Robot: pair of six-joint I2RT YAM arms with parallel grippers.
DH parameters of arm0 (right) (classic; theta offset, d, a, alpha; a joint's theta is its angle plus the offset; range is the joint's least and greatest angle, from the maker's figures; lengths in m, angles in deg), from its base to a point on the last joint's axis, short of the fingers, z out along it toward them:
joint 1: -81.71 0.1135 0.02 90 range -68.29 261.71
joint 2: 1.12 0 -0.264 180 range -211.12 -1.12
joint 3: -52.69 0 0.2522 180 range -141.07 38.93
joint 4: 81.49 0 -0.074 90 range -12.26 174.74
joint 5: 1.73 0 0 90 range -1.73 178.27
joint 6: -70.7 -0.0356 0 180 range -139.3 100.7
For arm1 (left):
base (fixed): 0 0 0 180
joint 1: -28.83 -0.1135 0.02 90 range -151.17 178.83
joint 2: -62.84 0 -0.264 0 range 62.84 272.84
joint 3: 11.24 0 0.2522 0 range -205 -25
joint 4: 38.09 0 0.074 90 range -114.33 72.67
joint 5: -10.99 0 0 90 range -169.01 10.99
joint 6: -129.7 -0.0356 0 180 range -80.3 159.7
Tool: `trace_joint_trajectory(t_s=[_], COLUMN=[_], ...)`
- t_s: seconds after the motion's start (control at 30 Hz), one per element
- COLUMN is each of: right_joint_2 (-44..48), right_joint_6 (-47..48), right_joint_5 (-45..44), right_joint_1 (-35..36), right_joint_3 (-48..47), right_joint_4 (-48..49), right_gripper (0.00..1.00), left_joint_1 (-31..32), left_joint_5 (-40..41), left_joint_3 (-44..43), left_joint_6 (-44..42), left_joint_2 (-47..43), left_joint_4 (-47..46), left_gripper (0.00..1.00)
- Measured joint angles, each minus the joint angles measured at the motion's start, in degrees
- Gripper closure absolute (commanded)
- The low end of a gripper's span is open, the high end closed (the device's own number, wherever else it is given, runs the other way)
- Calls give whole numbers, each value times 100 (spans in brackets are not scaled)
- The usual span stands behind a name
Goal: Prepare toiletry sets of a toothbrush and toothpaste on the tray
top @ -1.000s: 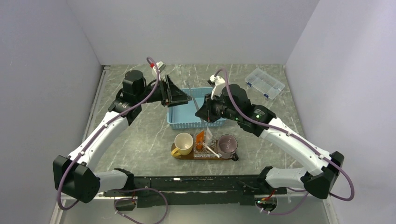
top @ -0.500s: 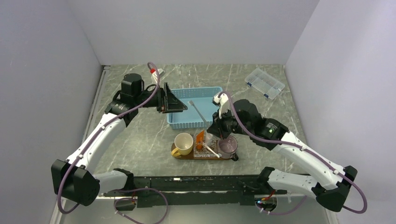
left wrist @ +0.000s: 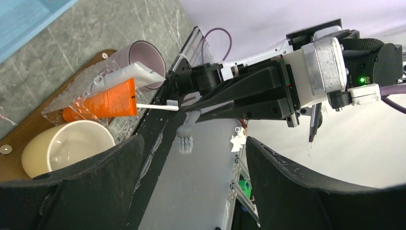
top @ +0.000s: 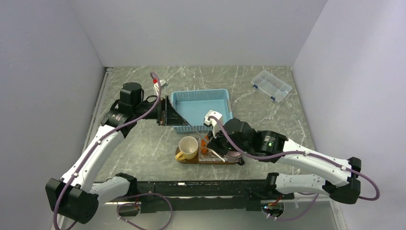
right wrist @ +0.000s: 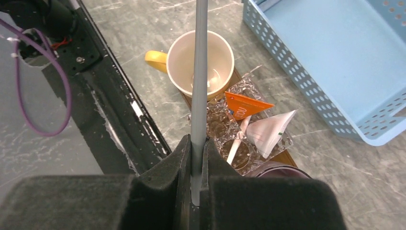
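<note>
My right gripper (right wrist: 196, 141) is shut on the grey toothbrush (right wrist: 199, 72), whose shaft points out over the cream cup (right wrist: 218, 52). It hovers well above the dark wooden tray (top: 239, 162). A clear glass holder (right wrist: 215, 127) in the tray's middle holds the orange toothpaste (right wrist: 244, 108), the white toothpaste (right wrist: 270, 132) and the whitish toothbrush (right wrist: 236, 146). My left gripper (top: 170, 112) is open and empty by the blue basket's near left corner. In its wrist view the grey brush head (left wrist: 186, 139) hangs beyond its fingertips.
The blue slatted basket (top: 201, 108) sits just behind the tray. A purple cup (top: 233, 151) stands on the tray's right end. A clear compartment box (top: 271, 85) lies at the back right. The black rail (top: 191, 189) runs along the near edge.
The right arm carried the grey toothbrush from over the basket down and nearer, to the tray. The left gripper came nearer and slightly left and opened wider.
</note>
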Motion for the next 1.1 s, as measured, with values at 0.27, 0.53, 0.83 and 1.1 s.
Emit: trace_joint_trajectory(t_s=[0.27, 0.53, 0.83, 1.1], right_joint_2=[-109, -153, -328, -391], right_joint_6=[26, 127, 168, 173], right_joint_5=[-520, -634, -651, -728], right_joint_1=[269, 483, 697, 785], right_joint_3=[-103, -103, -103, -103], right_joint_4=[-22, -20, -20, -15], right_gripper=[100, 100, 100, 100], left_joint_1=[0, 0, 0, 0], left_joint_5=[-254, -321, -407, -426], left_joint_3=[0, -2, 0, -2], left_joint_6=[-496, -691, -688, -702], left_joint_2=[-155, -160, -160, -160], left_joint_4=[645, 918, 927, 951], left_gripper=[19, 24, 44, 63])
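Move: Reaching for the head of the grey toothbrush, the left hand has it some 3 cm to its right, 2 cm back and 2 cm below. From that hand the yellow mug stands about level and 1 cm left, 25 cm down. The right hand grips the handle, with the head 7 cm left, 4 ahead and 5 above; from it, the clear cup rack is about 5 cm ahead and 1 cm right, the yellow mug 6 ahead and 9 left, both nearly 20 below. Drawing back about 3 cm and sinking 1 cm, the left hand comes around the grey toothbrush's head, stops, and then narrows its wide-open fingers to about half. The right hand keeps its pinch on the handle and, after a slight start forward, brings the brush some 2.5 cm left, back and down, feeding the head towards the left fingers. ##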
